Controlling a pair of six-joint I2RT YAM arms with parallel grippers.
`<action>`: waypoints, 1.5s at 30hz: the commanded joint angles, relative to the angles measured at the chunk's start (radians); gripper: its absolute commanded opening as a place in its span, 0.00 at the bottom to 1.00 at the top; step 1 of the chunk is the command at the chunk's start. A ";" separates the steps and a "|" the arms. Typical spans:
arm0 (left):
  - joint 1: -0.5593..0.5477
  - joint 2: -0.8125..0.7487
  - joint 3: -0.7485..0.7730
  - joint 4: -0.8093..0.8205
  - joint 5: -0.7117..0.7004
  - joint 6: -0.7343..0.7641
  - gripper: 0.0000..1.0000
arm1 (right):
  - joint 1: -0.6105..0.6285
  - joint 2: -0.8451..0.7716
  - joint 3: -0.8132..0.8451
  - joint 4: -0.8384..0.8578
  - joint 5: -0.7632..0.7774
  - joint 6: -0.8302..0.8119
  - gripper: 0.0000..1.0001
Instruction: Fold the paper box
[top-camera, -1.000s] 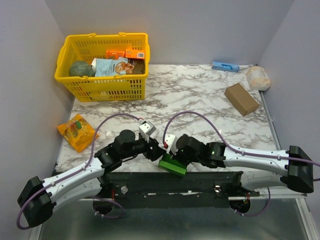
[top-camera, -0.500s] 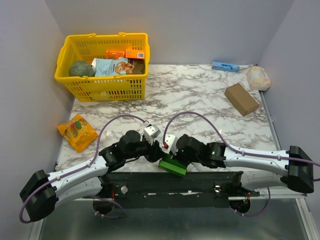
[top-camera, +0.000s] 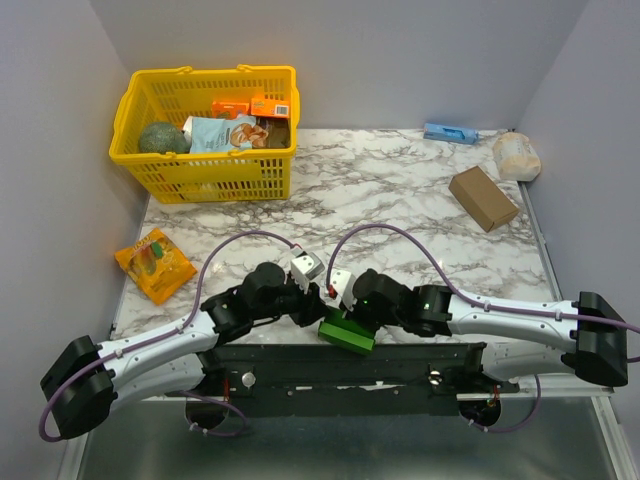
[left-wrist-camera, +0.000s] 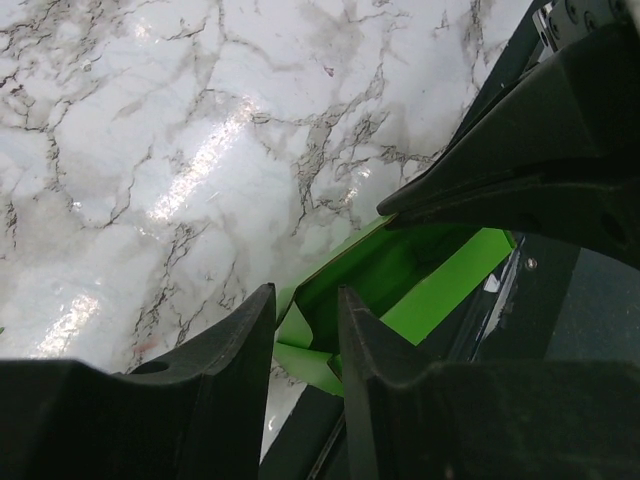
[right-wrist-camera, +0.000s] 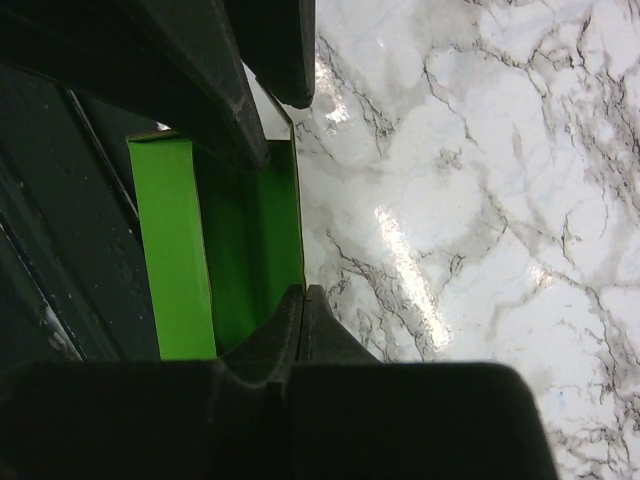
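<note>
The paper box (top-camera: 346, 334) is bright green thin card, lying open at the table's near edge between the two arms. My right gripper (right-wrist-camera: 303, 291) is shut on the top edge of one long wall of the paper box (right-wrist-camera: 250, 240). My left gripper (left-wrist-camera: 304, 312) straddles the box's end. One finger is inside the paper box (left-wrist-camera: 420, 285) and the other is outside, with a small folded flap in the narrow gap. A clear gap still shows between its jaws. In the top view the left gripper (top-camera: 318, 303) and right gripper (top-camera: 343, 310) nearly touch over the box.
A yellow basket (top-camera: 215, 178) with groceries stands at the back left. An orange packet (top-camera: 155, 263) lies at the left edge. A brown cardboard box (top-camera: 483, 197), a white bundle (top-camera: 516, 155) and a blue item (top-camera: 450, 132) sit at the back right. The dark mounting rail (top-camera: 400, 355) runs just under the green box.
My left arm has come down a little at the box's end, and its jaws have narrowed round the flap. The right arm and the box have stayed still.
</note>
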 joint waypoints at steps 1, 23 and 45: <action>-0.011 0.003 0.023 -0.024 -0.018 0.006 0.33 | 0.002 -0.016 -0.010 0.000 0.010 -0.012 0.00; -0.066 0.023 0.054 -0.087 -0.121 0.067 0.09 | 0.003 -0.026 0.065 -0.065 -0.071 0.024 0.37; -0.101 0.022 0.057 -0.093 -0.138 0.087 0.08 | -0.008 -0.044 0.108 -0.103 -0.249 0.047 1.00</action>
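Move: The left hand's half-open fingers are already around the left end of the paper box's far wall, whose top corner lies about 1 cm below them. The box's middle is some 5 cm to that hand's right, 3 cm back and 3 cm down. The right hand, shut on the same wall near its middle, has that corner about 5 cm to its left and 1 cm ahead, the box's middle roughly 3 cm back and 3 cm below, and the near wall about 5 cm back. The left hand sinks about 1 cm over the left end of the box's far wall, closes its fingers to pinch the top corner and eases back up a little, keeping hold. Once it has its grip, the right hand lets go of the same wall, opens wide and draws back about 3 cm towards the robot across the box, tipping some 10 degrees steeper, so that its fingers come to straddle the box's width. ##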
